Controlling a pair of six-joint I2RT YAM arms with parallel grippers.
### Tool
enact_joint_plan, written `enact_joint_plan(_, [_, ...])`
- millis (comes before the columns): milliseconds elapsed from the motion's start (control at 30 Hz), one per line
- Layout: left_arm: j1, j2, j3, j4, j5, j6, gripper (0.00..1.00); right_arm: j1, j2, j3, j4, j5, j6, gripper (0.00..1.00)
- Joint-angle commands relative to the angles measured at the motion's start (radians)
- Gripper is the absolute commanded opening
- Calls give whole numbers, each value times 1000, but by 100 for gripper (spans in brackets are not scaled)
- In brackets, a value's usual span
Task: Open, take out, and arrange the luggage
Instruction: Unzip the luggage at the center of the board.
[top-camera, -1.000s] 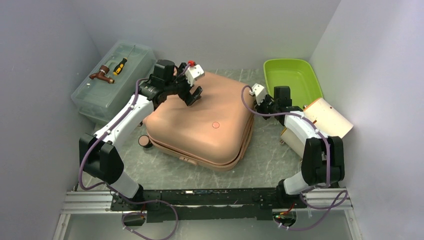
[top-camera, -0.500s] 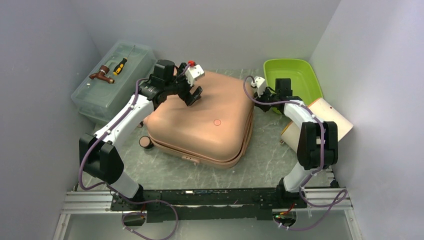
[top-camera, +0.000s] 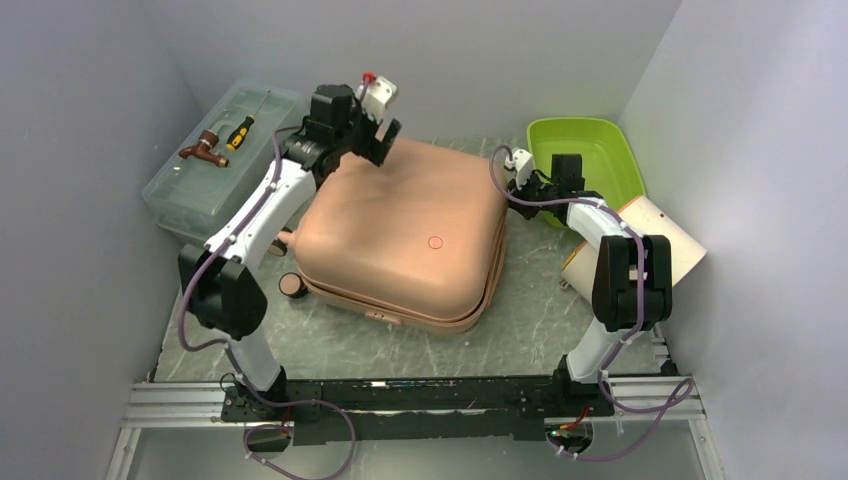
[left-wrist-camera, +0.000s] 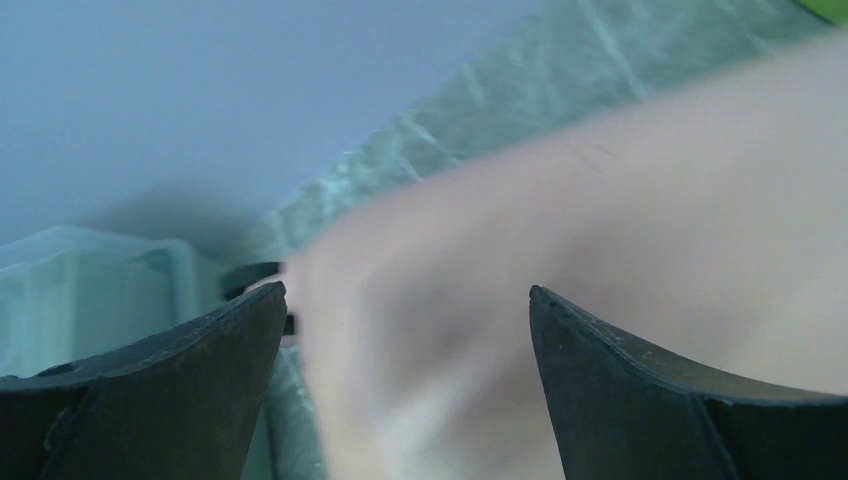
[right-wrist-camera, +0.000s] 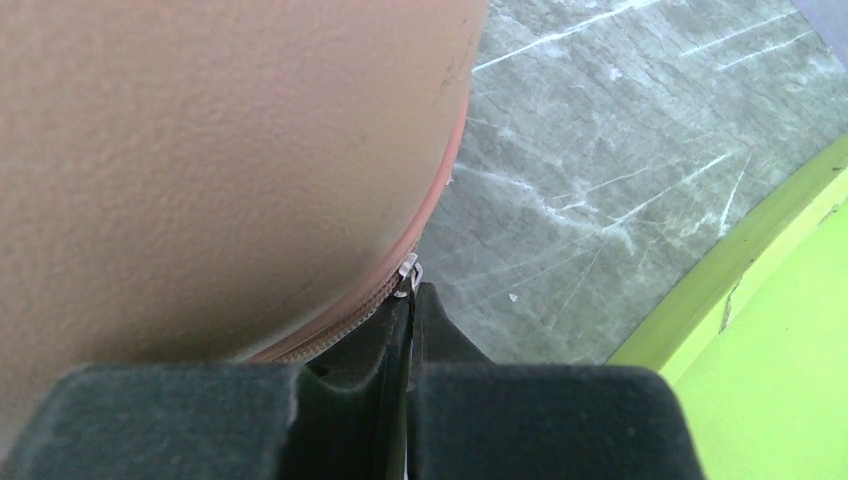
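Observation:
The salmon-pink luggage (top-camera: 410, 235) lies flat in the middle of the table, lid down. My left gripper (top-camera: 384, 140) hangs open above its far left corner, touching nothing. In the left wrist view the blurred pink shell (left-wrist-camera: 620, 230) shows between and beyond the spread left gripper (left-wrist-camera: 407, 300). My right gripper (top-camera: 512, 190) is at the case's far right corner. In the right wrist view the right gripper (right-wrist-camera: 412, 295) is shut on the metal zipper pull (right-wrist-camera: 408, 272), right against the zipper line under the shell (right-wrist-camera: 220, 150).
A translucent toolbox (top-camera: 225, 165) with a screwdriver (top-camera: 240, 130) and a brown tool (top-camera: 203, 148) on top stands at the far left. A lime green tray (top-camera: 585, 160) sits far right, a white box (top-camera: 655, 235) just in front of it. Walls close in on the left, right and far sides.
My left gripper has lifted off the lid and swung up toward the far left corner, opening slightly. The right gripper has slid along the case's right side toward the far corner, staying shut.

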Motion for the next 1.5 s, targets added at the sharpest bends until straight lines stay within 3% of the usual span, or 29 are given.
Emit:
enact_joint_plan(0, [67,113,165,13,-252,-187,98,-15,-45,12,159,-27,50,0])
enact_joint_plan(200, [153,317,344,-55,-225,-378,98,-42,-46,15,149,-37,65,0])
enact_joint_plan(467, [191,562,579,-203,5,-490,92,-43,-22,29,147,-31,67,0])
enact_joint_plan(633, [191,570,513,-163,162,-531,86,-42,14,41,141,-33,47,0])
enact_joint_plan(867, [186,599,476,-186,360,-473,55,-68,112,133,128,-103,68,0])
enact_joint_plan(1000, [171,607,442,-206,435,-432,43,-114,186,195,158,-190,126,0])
enact_joint_plan(1333, [118,612,373,-217,474,-353,41,-102,359,464,-136,-374,-216,0])
enact_joint_plan(1467, [107,615,362,-227,483,-343,40,-59,417,550,-194,-372,-258,0])
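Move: The right hand keeps the luggage's zip pull pinched, about 24 cm right of the left hand, 2 cm nearer the base and 19 cm lower. The far right corner it heads for is some 8 cm ahead and 3 cm left of it; the green bin is 15 cm right, 8 cm ahead. The luggage's far edge is 11 cm ahead of the left hand, 3 cm right and 10 cm below, with the clear toolbox 32 cm left and 8 cm farther out. Forward and left, then down, the left hand sweeps about 15 cm out past the luggage's far edge, then comes back some 12 cm, mostly right, half-closing its fingers and tipping down to brace on that edge. Only then does the right hand, until now nearly still, draw the pinched zip pull roughly 5 cm forward and slightly left along the seam, rolling its left side up and turning counter-clockwise. ##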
